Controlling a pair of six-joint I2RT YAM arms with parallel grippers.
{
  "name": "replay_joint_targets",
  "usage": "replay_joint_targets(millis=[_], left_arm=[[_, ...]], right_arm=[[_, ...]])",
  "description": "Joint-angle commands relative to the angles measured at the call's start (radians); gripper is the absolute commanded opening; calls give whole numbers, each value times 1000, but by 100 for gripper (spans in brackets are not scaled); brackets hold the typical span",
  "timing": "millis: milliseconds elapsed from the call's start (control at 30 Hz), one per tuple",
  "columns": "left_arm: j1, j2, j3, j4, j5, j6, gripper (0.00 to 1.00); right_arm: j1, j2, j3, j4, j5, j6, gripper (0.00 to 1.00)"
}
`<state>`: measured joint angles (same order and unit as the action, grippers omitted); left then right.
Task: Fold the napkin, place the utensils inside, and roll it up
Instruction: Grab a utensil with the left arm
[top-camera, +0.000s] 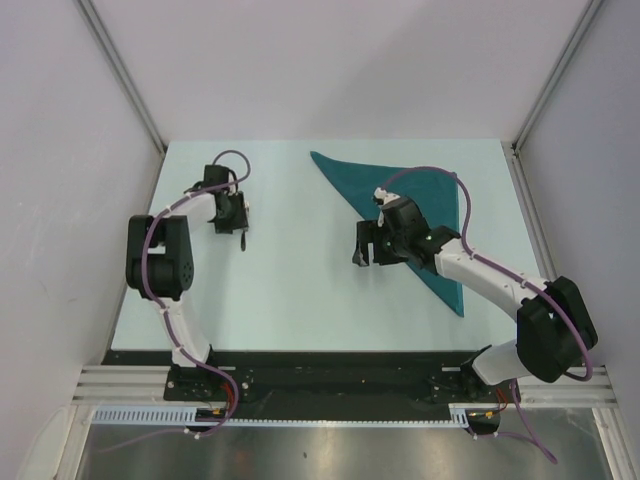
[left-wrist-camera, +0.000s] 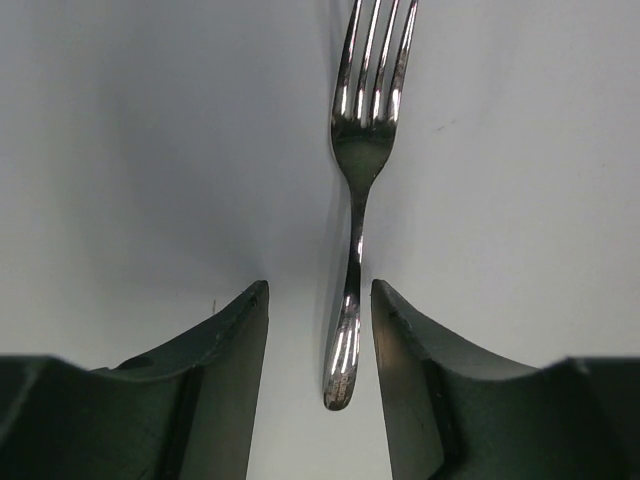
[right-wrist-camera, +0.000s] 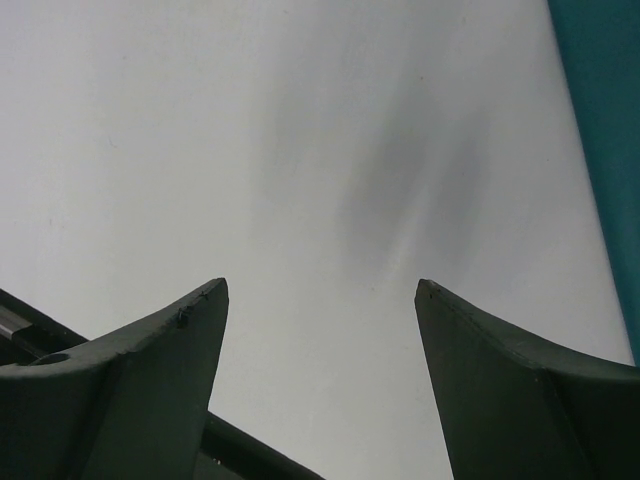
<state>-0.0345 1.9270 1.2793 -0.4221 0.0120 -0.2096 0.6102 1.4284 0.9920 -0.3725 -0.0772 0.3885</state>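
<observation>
The teal napkin lies folded into a triangle on the right half of the table; in the right wrist view its edge shows at the far right. The silver fork lies flat on the table at the left, tines pointing away from my left wrist. My left gripper straddles the fork's handle end, jaws open, with a wide gap on the left side and a thin one on the right. My right gripper hovers open over bare table just left of the napkin, nothing between its fingers.
The pale table is boxed in by white walls at the left, back and right. A black strip and a metal rail carrying the arm bases run along the near edge.
</observation>
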Motion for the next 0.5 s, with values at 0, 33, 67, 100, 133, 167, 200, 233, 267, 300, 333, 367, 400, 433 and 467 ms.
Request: replay_joint_targets(millis=[0,33,67,100,133,167,200,233,267,300,333,367,400,433,467], left_arm=[[-11,42,71,26,29,9,50],[-13,62,74,26,32,9,50],[-13,72,74,29,34,13,49],[-13,79,72,29,40,13,42],[-15,85,71,31,55,18,39],[-16,98,71,32,65,21,31],[-18,98,71,36,69,22,26],[-22,99,71,36,91,27,21],[-25,95,72,36,101,27,11],[-28,92,71,33,109,29,5],[-44,81,71,31,133,26,0],[-53,49,69,28,147,24,0],[-65,21,65,35,164,26,0],[-91,-6,49,43,177,16,0],[-103,-34,42,48,221,9,0]], right_arm=[[0,-22,-9,30,-16,9,81],[-1,-22,-9,30,-15,9,81],[-1,-19,-9,26,-12,9,81],[-1,-19,-9,24,-7,9,80],[0,-16,-7,21,-6,9,81],[-1,-13,-6,21,-4,10,81],[0,-11,-6,20,-4,10,81],[-1,-10,-3,21,-4,13,81],[-1,-3,-1,23,-6,16,81],[-1,0,0,24,-7,18,81],[0,3,2,30,-9,23,81],[0,6,2,35,-13,24,81],[0,15,4,41,-16,30,81],[-1,18,5,56,-21,42,81],[-1,21,7,67,-33,50,81]])
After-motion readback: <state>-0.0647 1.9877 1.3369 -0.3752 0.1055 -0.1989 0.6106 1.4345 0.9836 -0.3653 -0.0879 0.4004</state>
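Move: The fork lies right below the left gripper's half-open tips: its middle is about 2 cm ahead, 1 cm to the right and 1 cm lower, with its tines pointing forward. The napkin's middle is some 42 cm to the left hand's right and 5 cm ahead, at the same table level. From the idle right hand the fork is roughly 15 cm ahead, 29 cm to the left and 10 cm below. Keep the left gripper low at table height and slide it about 2 cm forward along the fork's handle towards the head, drifting right. Shut the fingers fully on the handle just behind the head, pinching it from both sides while carrying on to the right, about 3 cm sideways in all, with a slight clockwise turn. ##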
